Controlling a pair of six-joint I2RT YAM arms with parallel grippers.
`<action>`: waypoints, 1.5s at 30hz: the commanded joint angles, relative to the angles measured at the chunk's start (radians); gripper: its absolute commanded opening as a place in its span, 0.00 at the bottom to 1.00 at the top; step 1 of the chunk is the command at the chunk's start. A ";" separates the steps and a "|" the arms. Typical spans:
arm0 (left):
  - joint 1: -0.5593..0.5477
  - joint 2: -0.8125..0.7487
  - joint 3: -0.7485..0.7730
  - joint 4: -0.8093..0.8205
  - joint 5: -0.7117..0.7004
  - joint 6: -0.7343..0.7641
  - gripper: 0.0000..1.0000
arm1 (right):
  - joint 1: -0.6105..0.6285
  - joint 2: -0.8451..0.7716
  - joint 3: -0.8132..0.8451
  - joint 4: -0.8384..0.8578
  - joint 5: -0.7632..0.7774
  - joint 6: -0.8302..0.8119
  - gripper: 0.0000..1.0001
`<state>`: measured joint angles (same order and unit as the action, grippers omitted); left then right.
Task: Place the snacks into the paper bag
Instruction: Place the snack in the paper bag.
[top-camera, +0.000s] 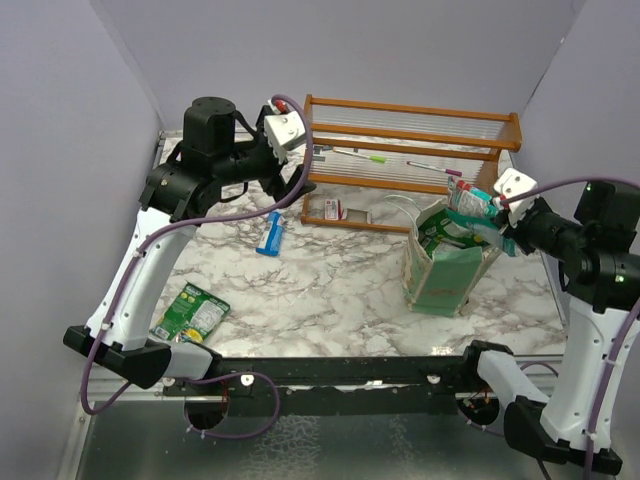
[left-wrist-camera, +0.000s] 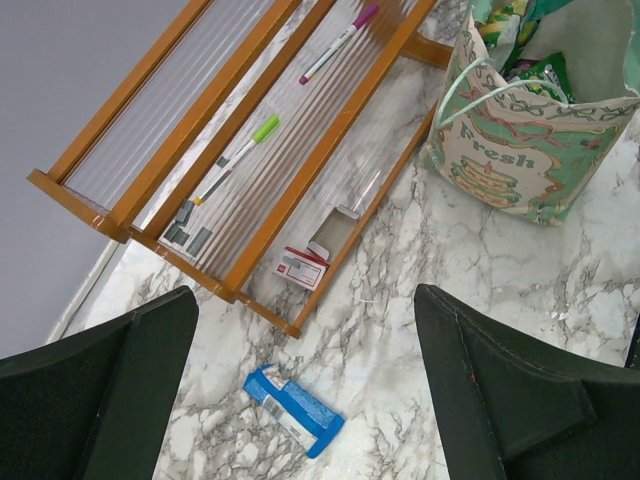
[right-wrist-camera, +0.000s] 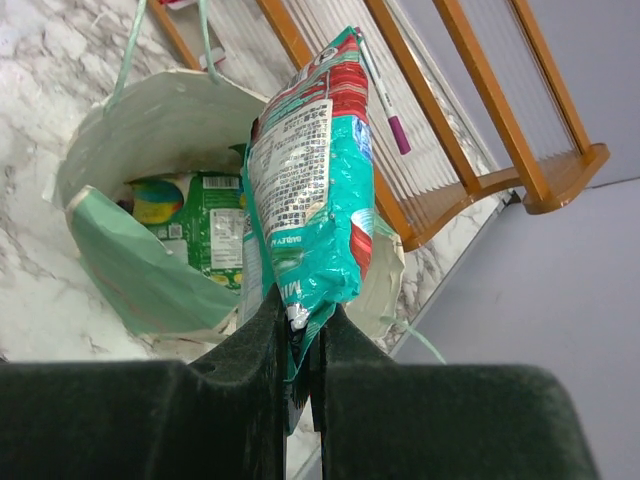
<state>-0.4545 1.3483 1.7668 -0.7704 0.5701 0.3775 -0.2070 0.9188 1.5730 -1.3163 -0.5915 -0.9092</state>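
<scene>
The pale-green paper bag (top-camera: 445, 270) (left-wrist-camera: 520, 160) (right-wrist-camera: 150, 130) stands upright at the right, with green-and-yellow packets (right-wrist-camera: 205, 215) (left-wrist-camera: 540, 75) inside it. My right gripper (top-camera: 492, 228) (right-wrist-camera: 298, 320) is shut on the bottom edge of a teal packet (top-camera: 468, 203) (right-wrist-camera: 310, 170) and holds it over the bag's mouth. My left gripper (top-camera: 290, 180) (left-wrist-camera: 305, 300) hangs open, high above a slim blue bar wrapper (top-camera: 271, 233) (left-wrist-camera: 295, 410) on the marble. Another green-and-yellow packet (top-camera: 190, 315) lies at the near left. A small red-and-white packet (top-camera: 328, 209) (left-wrist-camera: 302, 268) sits in the rack's front corner.
A brown wooden slatted rack (top-camera: 410, 135) (left-wrist-camera: 300, 190) stands at the back. It holds a green-capped pen (top-camera: 360, 155) (left-wrist-camera: 240, 150) and a purple-capped pen (top-camera: 435, 170) (left-wrist-camera: 340, 40) (right-wrist-camera: 385, 105). Grey walls close in the left, back and right sides.
</scene>
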 joint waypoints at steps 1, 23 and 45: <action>0.007 -0.026 -0.004 0.025 -0.013 0.021 0.93 | -0.006 0.068 0.067 -0.053 0.009 -0.153 0.01; 0.037 -0.026 -0.031 0.037 -0.020 0.034 0.92 | -0.006 0.251 0.026 -0.092 -0.132 -0.413 0.01; 0.037 -0.035 -0.051 0.043 -0.012 0.038 0.93 | -0.005 0.113 -0.024 -0.093 -0.171 -0.328 0.01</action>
<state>-0.4206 1.3411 1.7191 -0.7483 0.5640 0.4038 -0.2070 1.1027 1.5192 -1.4128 -0.7238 -1.2808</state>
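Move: The right hand still pinches the teal-and-red snack, which juts out ahead of the fingers. The middle of the paper bag lies about 6 cm ahead, 6 cm to the left and 22 cm below, its open rim some 10 cm higher than that middle. The green snack already inside is about 5 cm ahead, 7 cm left and 17 cm down; the wooden rack stands roughly 30 cm ahead and 9 cm left. From the left hand the bag is some 30 cm right, 3 cm back and 28 cm below. Keeping its pinch on the snack's near end, the right hand pushes about 5 cm forward while sinking some 6 cm towards the bag's mouth, swinging the snack roughly 15 to 20 degrees counter-clockwise and dipping its tip a little. Near the end it eases back about 2 cm and lifts by about 1 cm, the fingers still shut and not letting go of the snack. ##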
